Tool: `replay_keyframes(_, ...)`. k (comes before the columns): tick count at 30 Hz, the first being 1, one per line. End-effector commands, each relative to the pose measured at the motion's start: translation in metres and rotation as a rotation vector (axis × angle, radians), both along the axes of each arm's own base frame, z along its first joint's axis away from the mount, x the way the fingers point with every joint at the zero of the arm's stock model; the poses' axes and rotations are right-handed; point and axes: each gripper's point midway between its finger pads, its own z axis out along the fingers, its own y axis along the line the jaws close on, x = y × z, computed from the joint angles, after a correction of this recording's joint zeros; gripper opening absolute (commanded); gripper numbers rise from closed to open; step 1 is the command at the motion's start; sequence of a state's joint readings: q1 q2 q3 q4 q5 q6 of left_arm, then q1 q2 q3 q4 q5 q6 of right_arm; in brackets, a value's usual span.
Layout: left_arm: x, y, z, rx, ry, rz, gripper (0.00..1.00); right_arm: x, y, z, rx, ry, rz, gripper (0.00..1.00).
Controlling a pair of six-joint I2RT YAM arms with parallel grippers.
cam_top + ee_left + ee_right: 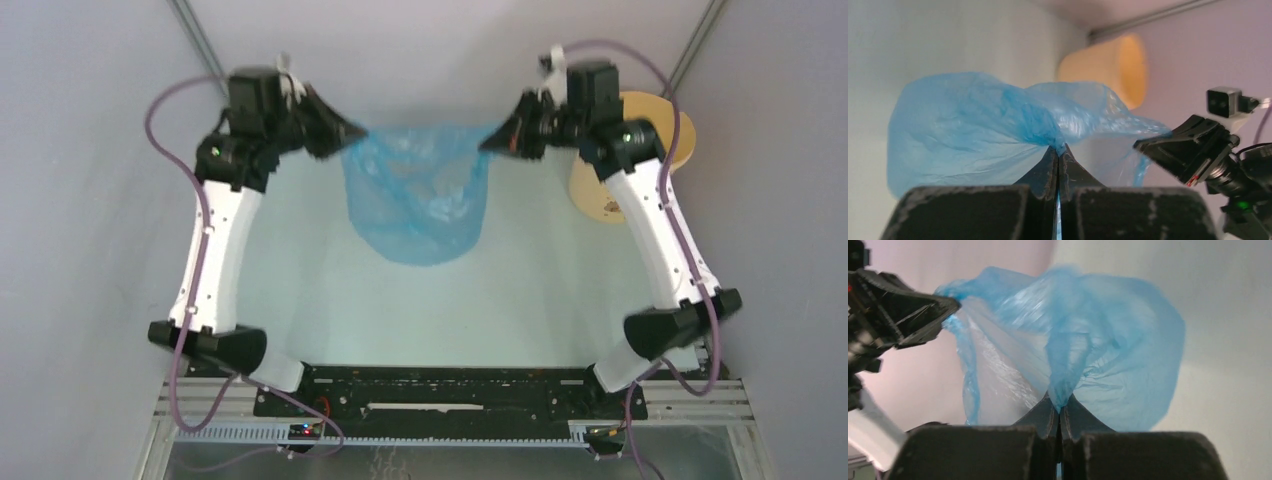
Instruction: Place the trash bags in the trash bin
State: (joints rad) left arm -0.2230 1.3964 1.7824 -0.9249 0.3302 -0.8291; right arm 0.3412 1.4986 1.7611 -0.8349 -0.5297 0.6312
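A thin light-blue trash bag hangs stretched between both grippers above the middle of the table, its mouth pulled wide. My left gripper is shut on the bag's left rim, and the film bunches at its tips. My right gripper is shut on the right rim, with the film pinched at its tips. The bag fills both wrist views. The pale yellow trash bin stands at the far right, partly hidden behind my right arm, and shows blurred in the left wrist view.
Grey walls enclose the table on the left, right and back. The right gripper's black body and camera show in the left wrist view. The left gripper's black body shows in the right wrist view. The arm bases sit on a metal frame at the near edge.
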Motion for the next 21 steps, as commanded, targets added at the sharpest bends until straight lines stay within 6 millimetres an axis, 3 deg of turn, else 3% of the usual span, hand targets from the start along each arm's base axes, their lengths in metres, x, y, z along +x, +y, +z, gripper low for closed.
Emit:
replay_keyframes(1, -0.05, -0.011, 0.197, -0.134, -0.51, -0.118, 0.0, -0.049, 0.01, 0.179, 0.119, -0.423, 0.101, 0.0)
replay_keyframes(2, -0.072, -0.009, 0.235, -0.133, -0.66, -0.126, 0.0, -0.065, 0.008, 0.209, 0.162, -0.513, 0.107, 0.0)
replay_keyframes(3, -0.093, -0.006, 0.258, -0.135, -0.766, -0.132, 0.0, -0.079, 0.008, 0.226, 0.209, -0.561, 0.129, 0.0)
replay_keyframes(5, -0.123, 0.001, 0.275, -0.145, -0.895, -0.137, 0.0, -0.094, 0.008, 0.233, 0.277, -0.59, 0.142, 0.0)
replay_keyframes(6, -0.111, 0.0, 0.246, -0.129, -0.853, -0.122, 0.0, -0.098, 0.007, 0.231, 0.314, -0.605, 0.133, 0.0)
replay_keyframes(8, -0.104, 0.014, 0.199, -0.109, -0.797, -0.023, 0.0, -0.091, 0.006, 0.195, 0.341, -0.562, 0.094, 0.0)
replay_keyframes(9, -0.097, 0.02, 0.167, -0.085, -0.74, 0.024, 0.0, -0.086, 0.004, 0.174, 0.34, -0.526, 0.077, 0.0)
replay_keyframes(12, -0.082, 0.028, 0.061, -0.001, -0.507, 0.078, 0.0, -0.072, 0.001, 0.095, 0.261, -0.371, 0.051, 0.0)
replay_keyframes(14, -0.079, 0.028, -0.014, 0.061, -0.322, 0.067, 0.0, -0.071, -0.001, 0.033, 0.161, -0.246, 0.054, 0.0)
replay_keyframes(17, -0.089, 0.019, -0.114, 0.106, -0.093, -0.005, 0.0, -0.081, -0.005, -0.047, -0.008, -0.12, 0.083, 0.0)
replay_keyframes(21, -0.114, 0.018, -0.202, 0.125, 0.085, -0.055, 0.0, -0.109, -0.014, -0.136, -0.211, 0.019, 0.152, 0.0)
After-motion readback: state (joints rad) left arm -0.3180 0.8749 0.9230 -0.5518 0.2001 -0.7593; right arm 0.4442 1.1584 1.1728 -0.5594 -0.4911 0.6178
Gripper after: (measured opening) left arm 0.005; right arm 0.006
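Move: Both grippers already pinch the rim of the blue trash bag, held up in the air with the hands about 17 cm apart. The bag's middle hangs some 8 cm to the right of the left hand, about 4 cm back and 13 cm below; from the right hand it is 8 cm left, 4 cm back and 12 cm below. The trash bin stands about 25 cm to the right of the right hand, 9 cm farther out and 25 cm lower, and roughly 42 cm right of the left hand, 8 cm ahead. Keeping their shut grip on the bag's rim, both arms whip it together: they swing up fast by some 22 cm, soon drawing back towards the bases as well, while the fingers tip upward about 45 degrees on the left hand and 35 on the right. Then both snap down by around 30 to 35 cm to below their starting height, easing forward again as the wrists tip back down, with the gap between the hands nearly unchanged so the bag's mouth stays spread. ##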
